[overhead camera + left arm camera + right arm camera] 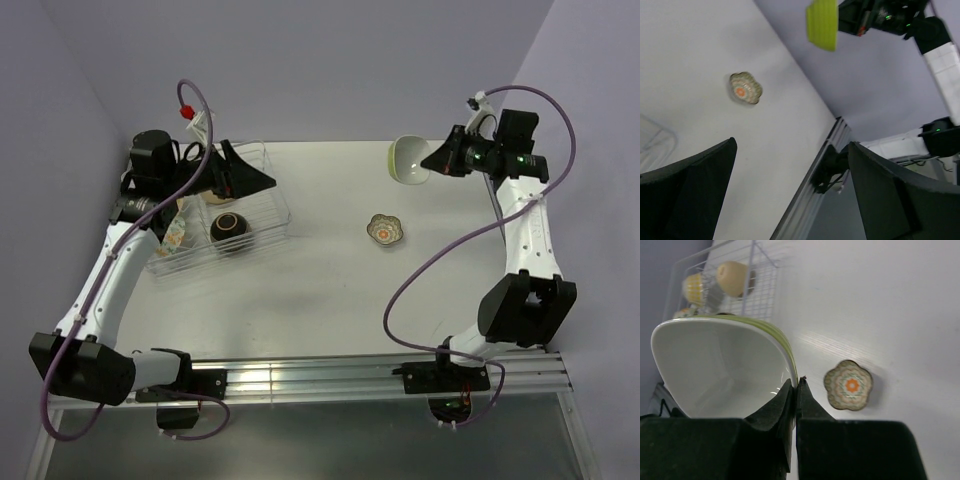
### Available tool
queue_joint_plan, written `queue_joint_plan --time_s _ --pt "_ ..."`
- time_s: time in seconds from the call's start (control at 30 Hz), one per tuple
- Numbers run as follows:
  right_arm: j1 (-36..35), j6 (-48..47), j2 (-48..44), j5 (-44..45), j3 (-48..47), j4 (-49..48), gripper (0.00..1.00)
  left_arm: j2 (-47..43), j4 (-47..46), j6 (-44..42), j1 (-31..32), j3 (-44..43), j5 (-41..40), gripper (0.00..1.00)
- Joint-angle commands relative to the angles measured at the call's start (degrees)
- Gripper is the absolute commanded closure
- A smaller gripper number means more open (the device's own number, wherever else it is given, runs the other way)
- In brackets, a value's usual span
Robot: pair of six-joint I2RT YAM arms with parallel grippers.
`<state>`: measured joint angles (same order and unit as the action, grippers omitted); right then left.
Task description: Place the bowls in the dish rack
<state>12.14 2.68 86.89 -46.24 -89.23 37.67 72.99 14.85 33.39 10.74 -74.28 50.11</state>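
My right gripper (432, 162) (796, 382) is shut on the rim of the lime-green bowl (409, 161) (725, 362) (822, 23), held up off the table at the back right with its white inside tilted sideways. The small scalloped patterned bowl (385, 230) (848, 385) (745, 88) sits on the table below it. The wire dish rack (272, 180) (760, 287) stands at the back left with the dark brown bowl (229, 227) and other bowls (732, 277) inside. My left gripper (262, 181) (792, 165) hangs open over the rack, with nothing between its fingers.
The purple back wall and side walls close in the white table (330, 290). A metal rail (350, 370) with the arm bases runs along the near edge.
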Motion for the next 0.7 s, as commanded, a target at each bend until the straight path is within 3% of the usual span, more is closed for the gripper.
queue_joint_plan --time_s 0.0,0.17,0.33,0.47,0.67 --pt "-4.6 6.9 -3.2 -5.1 0.5 -5.9 1.0 -1.7 -11.2 10.9 3.8 -1.0 0.5 0.01" --pt "-14.2 8.0 -6.4 -2.2 1.2 -7.3 1.0 0.5 -12.5 14.9 8.4 -1.1 -0.4 0.01" --pt "-17.6 11.7 -7.7 -1.3 2.8 -10.3 1.0 1.0 -19.9 20.9 11.2 2.2 -3.9 0.01" --pt "-20.1 12.7 -7.5 -1.5 2.9 -9.7 1.0 2.1 -17.3 17.3 15.8 -0.2 -11.4 0.0" --pt "-23.1 13.3 -8.4 -0.6 4.4 -10.3 1.0 4.8 -15.0 17.0 18.2 -2.2 -14.3 0.0"
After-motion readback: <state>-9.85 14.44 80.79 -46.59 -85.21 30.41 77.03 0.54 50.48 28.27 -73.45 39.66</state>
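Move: The green bowl, already held by its rim in the right fingers, is about 33 cm right and 7 ahead of the open left gripper, slightly lower. From the right hand, that gripper is some 37 cm left and 7 back; the flower bowl sits on the table about 4 cm left, 1 back and 28 below. From the left hand, the black bowl in the rack lies about 10 cm left, 5 ahead and 29 below. The right hand carries the green bowl 15 cm left and back; the open left comes 10 cm right. ##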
